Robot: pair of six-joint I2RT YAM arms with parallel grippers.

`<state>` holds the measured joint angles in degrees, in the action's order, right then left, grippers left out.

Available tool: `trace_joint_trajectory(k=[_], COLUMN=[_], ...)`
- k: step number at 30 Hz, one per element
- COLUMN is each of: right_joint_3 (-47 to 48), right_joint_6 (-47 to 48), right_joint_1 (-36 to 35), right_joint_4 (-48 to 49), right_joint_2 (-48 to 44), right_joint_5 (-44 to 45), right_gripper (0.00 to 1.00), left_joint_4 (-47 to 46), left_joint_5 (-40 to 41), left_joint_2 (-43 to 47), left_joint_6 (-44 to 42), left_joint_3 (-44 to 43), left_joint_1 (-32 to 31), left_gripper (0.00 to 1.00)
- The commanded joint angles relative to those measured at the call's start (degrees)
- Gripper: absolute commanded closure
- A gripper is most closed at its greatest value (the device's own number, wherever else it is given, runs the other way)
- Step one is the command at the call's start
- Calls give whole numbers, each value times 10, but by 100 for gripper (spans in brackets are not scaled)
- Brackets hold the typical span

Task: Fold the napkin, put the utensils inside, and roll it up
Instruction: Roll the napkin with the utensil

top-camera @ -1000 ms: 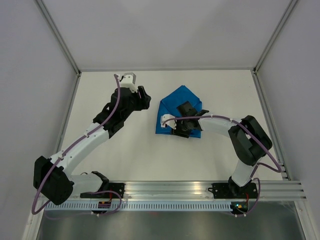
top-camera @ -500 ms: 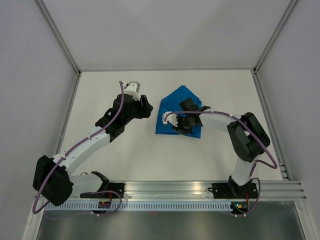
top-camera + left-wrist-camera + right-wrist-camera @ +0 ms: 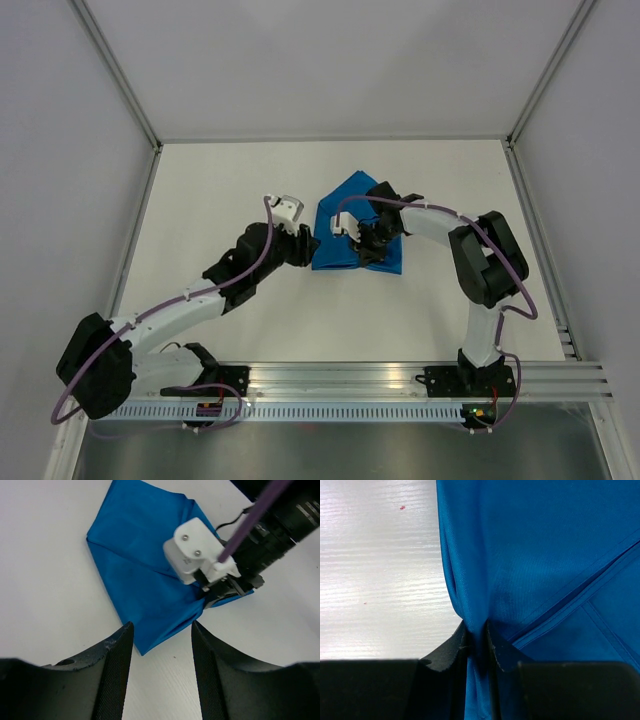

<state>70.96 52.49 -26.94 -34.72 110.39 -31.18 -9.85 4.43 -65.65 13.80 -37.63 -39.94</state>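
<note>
The folded bright blue napkin (image 3: 334, 250) lies flat on the white table, right of middle. My right gripper (image 3: 368, 243) is at the middle of its near edge. In the right wrist view the right gripper (image 3: 477, 632) is shut on a raised fold of the napkin (image 3: 545, 555), which is pinched between both pads. My left gripper (image 3: 308, 247) is in the air by the napkin's left edge. In the left wrist view the left gripper (image 3: 162, 630) is open, with the near corner of the napkin (image 3: 140, 575) well beyond and below its fingertips and nothing between them. The utensils are out of view.
The right arm's white wrist mount (image 3: 192, 550) sits over the napkin's middle, and its purple cable runs from there to the right. Grey walls enclose the table on three sides, and a metal rail (image 3: 340, 375) with both arm bases runs along the near edge.
The left arm has swung right and nearer, up to the napkin's left edge. The right gripper has closed on a fold of the napkin and shifted slightly toward the far side.
</note>
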Motion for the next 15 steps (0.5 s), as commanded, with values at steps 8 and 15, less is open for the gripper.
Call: trace_joint_trajectory(k=[8,15], right_joint_3=[41,83], right_joint_6=[58,72], right_joint_1=[34,48], right_joint_4=[-177,-217], right_joint_2=[102,131], right_joint_5=[-8,-9], right_gripper=[82,82], left_joint_4=[-163,-204], left_joint_5=[47,24], left_joint_2=[-72,-149], left_joint_6=[-188,-286], left_joint_3=[47,36], left_joint_1=[-107,-148], left_gripper=[45,44])
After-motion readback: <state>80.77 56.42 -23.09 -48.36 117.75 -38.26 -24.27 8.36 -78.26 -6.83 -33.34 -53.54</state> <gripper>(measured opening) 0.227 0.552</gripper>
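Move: The loose left stretch of the napkin's near rolled edge lies about 6 cm to the left hand's right, level ahead and roughly 17 cm below. The napkin's near-left corner is about straight beneath that hand, and the spot that the right fingers hold is some 13 cm to its right and 1 cm ahead. The right hand already pinches the roll; the loose stretch lies about 7 cm to its left, 1 cm back, at its own height. Turning clockwise, left hand sinks 6 cm, as far right, slightly back, towards the napkin the right still pinches. ##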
